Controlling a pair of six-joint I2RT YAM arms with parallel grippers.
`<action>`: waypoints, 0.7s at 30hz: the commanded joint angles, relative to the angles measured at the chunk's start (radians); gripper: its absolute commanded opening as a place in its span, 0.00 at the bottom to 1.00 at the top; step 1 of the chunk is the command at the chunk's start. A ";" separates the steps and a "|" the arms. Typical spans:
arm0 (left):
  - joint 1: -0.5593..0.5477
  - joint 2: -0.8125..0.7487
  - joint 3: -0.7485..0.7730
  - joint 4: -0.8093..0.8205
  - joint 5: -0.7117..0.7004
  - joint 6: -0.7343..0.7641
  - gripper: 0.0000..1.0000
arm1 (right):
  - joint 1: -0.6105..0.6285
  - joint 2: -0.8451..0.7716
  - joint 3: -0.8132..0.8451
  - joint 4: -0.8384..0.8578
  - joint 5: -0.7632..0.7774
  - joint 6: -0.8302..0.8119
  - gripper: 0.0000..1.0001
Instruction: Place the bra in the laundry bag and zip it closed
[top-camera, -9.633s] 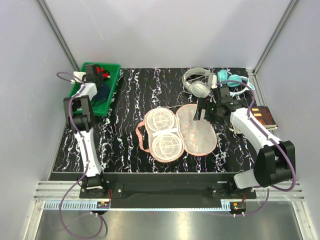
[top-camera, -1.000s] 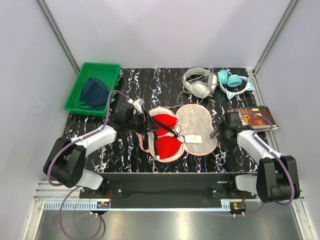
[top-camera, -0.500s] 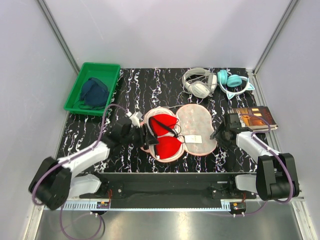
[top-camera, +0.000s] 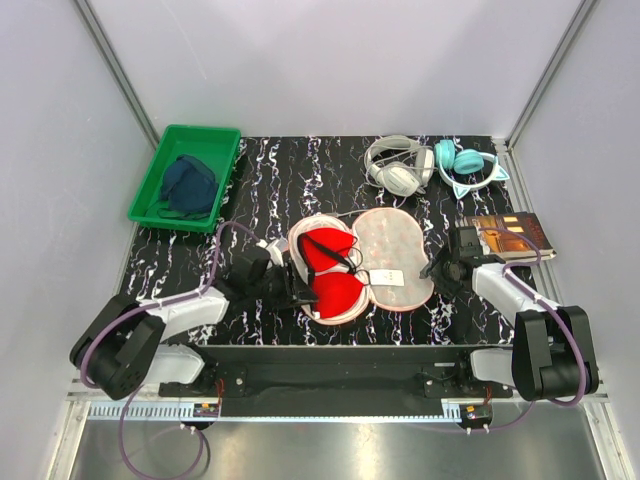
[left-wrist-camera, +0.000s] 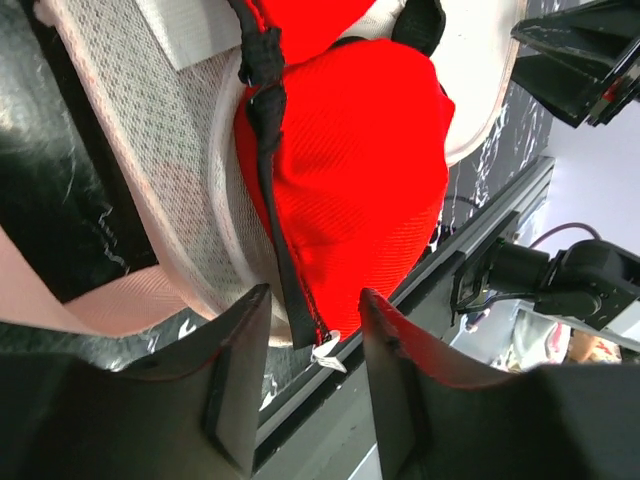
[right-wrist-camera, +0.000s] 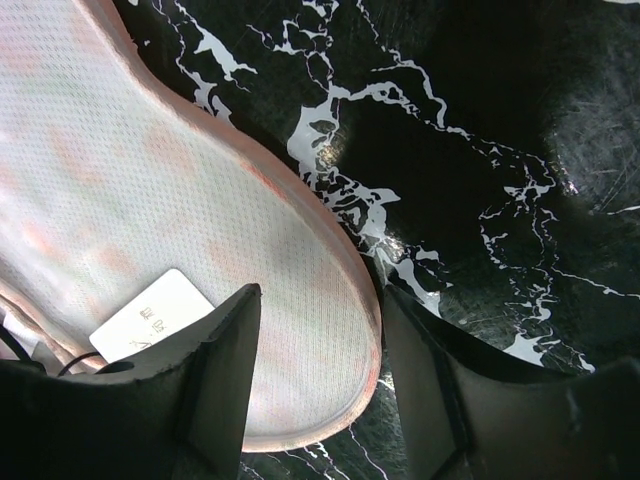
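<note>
The laundry bag (top-camera: 400, 245) lies open and flat mid-table, its white mesh inside facing up. The red bra (top-camera: 325, 270) fills its left half, with dark straps trailing across the hinge. My left gripper (top-camera: 300, 287) sits low at the bag's near-left rim. In the left wrist view its jaws are open around the end of the bra's (left-wrist-camera: 360, 180) dark strap, with mesh (left-wrist-camera: 180, 150) to the left. My right gripper (top-camera: 432, 268) is at the bag's right edge. Its jaws are open astride the pink rim (right-wrist-camera: 365, 330) without pinching it.
A green tray (top-camera: 148, 185) with a dark blue garment (top-camera: 188, 185) stands at the back left. White headphones (top-camera: 395, 165) and teal headphones (top-camera: 468, 168) lie at the back right, and a book (top-camera: 510, 235) sits beside the right arm. A white tag (right-wrist-camera: 150, 315) lies in the bag's right half.
My left arm has drawn back and down toward the near-left rim of the bag, and its jaws have widened. The right gripper has stayed at the right rim, and its jaws have narrowed.
</note>
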 joint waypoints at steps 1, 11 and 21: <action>-0.008 0.058 0.007 0.170 0.033 -0.036 0.39 | -0.001 0.002 -0.026 -0.005 0.000 -0.004 0.59; -0.010 0.147 0.071 0.233 0.021 -0.047 0.15 | -0.001 0.028 -0.023 0.002 -0.012 -0.001 0.48; -0.010 0.164 0.125 0.201 -0.012 -0.038 0.00 | -0.003 0.034 -0.026 0.007 -0.010 0.007 0.24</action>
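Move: The end of the bra's black band lies about 2 cm to the left gripper's right and 2 cm below it, level with it fore and aft. The near red cup is some 6 cm to this gripper's right, 1 cm ahead and 3 cm below; the far cup is roughly 10 cm ahead, 4 cm right and 3 cm below. The right gripper straddles the laundry bag's lid rim, about 1 cm beneath it; the white tag lies 10 cm to its left, level fore and aft. Ease the left gripper down about 1.5 cm and to the right onto the bra's black band end, shutting its fingers to pinch the band. Then carry the band forward and right over the open bag while lifting it nearly 3 cm. Keep the right gripper almost in place, sinking barely half a centimetre as its fingers close onto the lid rim. ##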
